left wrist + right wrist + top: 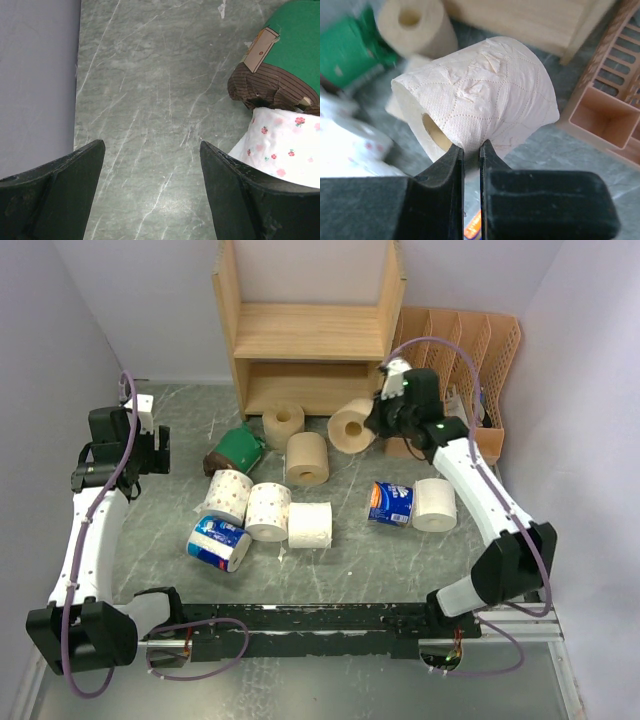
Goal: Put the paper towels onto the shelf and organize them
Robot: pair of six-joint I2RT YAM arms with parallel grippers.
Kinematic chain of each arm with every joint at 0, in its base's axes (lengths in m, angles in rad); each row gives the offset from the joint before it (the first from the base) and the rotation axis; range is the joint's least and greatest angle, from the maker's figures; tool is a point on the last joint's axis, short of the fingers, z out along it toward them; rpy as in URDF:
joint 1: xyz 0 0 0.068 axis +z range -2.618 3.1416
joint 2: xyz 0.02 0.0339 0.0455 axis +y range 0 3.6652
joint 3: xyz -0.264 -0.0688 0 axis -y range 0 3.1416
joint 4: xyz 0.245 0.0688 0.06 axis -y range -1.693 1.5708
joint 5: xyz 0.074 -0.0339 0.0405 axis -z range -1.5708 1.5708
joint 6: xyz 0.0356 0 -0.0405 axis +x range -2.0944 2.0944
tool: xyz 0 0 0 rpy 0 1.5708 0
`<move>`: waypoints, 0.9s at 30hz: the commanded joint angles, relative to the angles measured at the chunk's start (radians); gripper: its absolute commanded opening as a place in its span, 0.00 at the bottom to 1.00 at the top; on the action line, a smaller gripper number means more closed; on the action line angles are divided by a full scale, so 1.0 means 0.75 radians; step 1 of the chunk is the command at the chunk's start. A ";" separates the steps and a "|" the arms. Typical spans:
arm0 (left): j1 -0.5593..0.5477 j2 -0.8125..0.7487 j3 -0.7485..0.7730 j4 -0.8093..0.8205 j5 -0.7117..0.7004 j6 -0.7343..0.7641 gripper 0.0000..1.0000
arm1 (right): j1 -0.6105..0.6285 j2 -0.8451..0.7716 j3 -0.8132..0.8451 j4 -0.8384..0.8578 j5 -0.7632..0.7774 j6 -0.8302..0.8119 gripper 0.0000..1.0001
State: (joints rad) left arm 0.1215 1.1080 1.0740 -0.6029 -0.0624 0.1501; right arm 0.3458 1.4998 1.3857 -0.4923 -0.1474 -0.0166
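Observation:
My right gripper (378,420) is shut on a tan paper towel roll (351,426), pinching its wall (480,95), and holds it above the table in front of the wooden shelf (310,335). My left gripper (150,450) is open and empty at the left, over bare table (150,150). On the table lie two tan rolls (283,422) (307,458), a green-and-brown roll (235,450) (285,55), a dotted white roll (228,496) (285,150), white rolls (268,511) (310,525) (434,505) and two blue-wrapped rolls (219,542) (391,504).
A peach-orange slotted file organizer (470,370) (610,100) stands right of the shelf. Grey walls close in both sides. A black rail (320,625) runs along the near edge.

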 commanded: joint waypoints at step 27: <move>0.136 -0.013 0.033 -0.024 0.178 -0.020 0.88 | -0.247 0.343 0.660 0.359 0.052 1.767 0.00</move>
State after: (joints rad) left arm 0.2008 1.1240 1.0733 -0.6098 0.0059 0.1482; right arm 0.1680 1.7294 1.8565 -0.2787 -0.1688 1.1854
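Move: The right gripper already holds the brown roll. The middle of the upper shelf space lies about 23 cm ahead, 14 cm left and 7 cm above it; the shelf's right side panel is some 20 cm ahead and 3 cm right. The orange organizer stands 15 cm ahead, 22 cm right and 15 cm lower, and the near brown roll 17 cm left, level and 17 cm down. From the left gripper, the shelf space is about 30 cm ahead, 43 cm right, 8 cm up. Keep the right fingers shut on the roll's paper and lift it about 18 cm, reaching some 12 cm forward as well, mostly in the later part, towards the upper shelf by its right side panel. Roll the wrist about 65 degrees, left side rising, while turning it roughly 30 degrees clockwise. ##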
